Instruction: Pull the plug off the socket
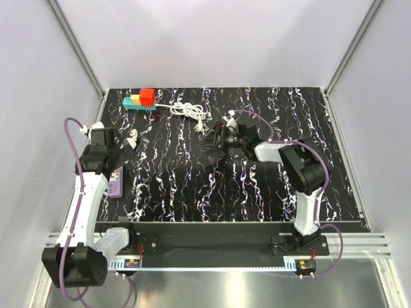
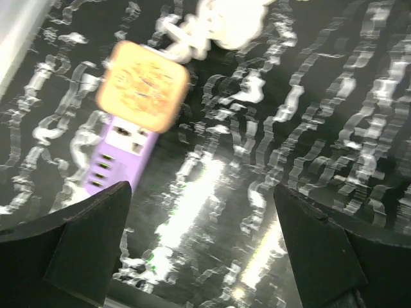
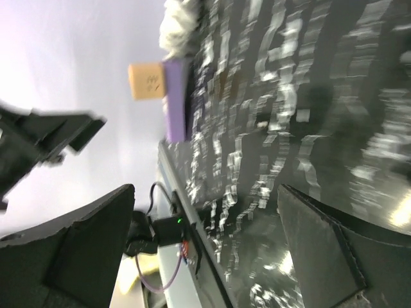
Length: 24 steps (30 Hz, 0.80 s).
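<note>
The socket [image 1: 133, 102], a short teal-blue power strip, lies at the back left of the table. A red plug [image 1: 147, 96] and an orange plug [image 1: 136, 98] stand on it. Its coiled white cord [image 1: 187, 111] trails to the right. My left gripper [image 1: 131, 138] hangs open near the left edge, in front of the socket and well apart from it. My right gripper [image 1: 213, 138] is open at mid-table, just right of the cord's end. Both wrist views are blurred, and the left gripper [image 2: 205, 244] and right gripper [image 3: 205, 247] have nothing between their fingers.
A purple power strip [image 1: 116, 183] lies by the left arm. Both wrist views show this purple strip [image 2: 122, 157] [image 3: 174, 96] carrying an orange plug [image 2: 142, 86] [image 3: 147, 81], with a white cord [image 2: 225, 19] beyond it. Walls close in on the left, back and right.
</note>
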Available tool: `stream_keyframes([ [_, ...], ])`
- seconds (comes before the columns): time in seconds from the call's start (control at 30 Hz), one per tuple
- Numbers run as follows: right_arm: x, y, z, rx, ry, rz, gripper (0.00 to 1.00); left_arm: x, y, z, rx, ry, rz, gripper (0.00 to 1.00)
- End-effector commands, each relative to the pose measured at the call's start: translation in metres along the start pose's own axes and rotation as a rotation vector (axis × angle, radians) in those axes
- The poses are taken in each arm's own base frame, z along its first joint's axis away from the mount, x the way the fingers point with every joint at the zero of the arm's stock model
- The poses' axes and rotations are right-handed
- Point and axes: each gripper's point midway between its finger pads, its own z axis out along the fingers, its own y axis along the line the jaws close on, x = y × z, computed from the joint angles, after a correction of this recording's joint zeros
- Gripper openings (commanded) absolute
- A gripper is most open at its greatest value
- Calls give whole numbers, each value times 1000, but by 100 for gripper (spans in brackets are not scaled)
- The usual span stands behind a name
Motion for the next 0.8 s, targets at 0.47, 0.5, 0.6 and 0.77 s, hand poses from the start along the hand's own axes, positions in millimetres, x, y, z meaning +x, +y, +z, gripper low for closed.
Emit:
stream_keyframes([
  [0.47,88,68,32,-280,263,-164,100,-24,49,62,-196,75,333,99],
  [0.5,88,69,30,-283,263,-169,100,-26,42,67,-145,71,320,99],
  [0.6,92,67,28,-284,270,-181,100,-21,46,83,-112,125,300,97],
  [0.77,94,62,29,-291,273,-169,100,-16,32,97,-41,179,291,94],
])
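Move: The orange plug, standing on the purple socket, is some 5 cm ahead of the left hand, about 7 cm to its left and roughly 12 cm below. The socket's middle lies about 5 cm nearer the base than the plug and a little lower; the white cable coil is some 10 cm beyond the plug and 6 cm to its right. From the right hand the plug lies about 38 cm left, 6 cm back and 5 cm lower. Down onto the orange plug heads the left hand, sinking about 8 cm and going 7 cm left with a little forward; its fingers tip steeper towards straight down and stay open, with no touch to be seen yet. The right hand, also open and touching nothing, swings back and left towards the socket side, turning some 20 degrees counter-clockwise and slowing. ##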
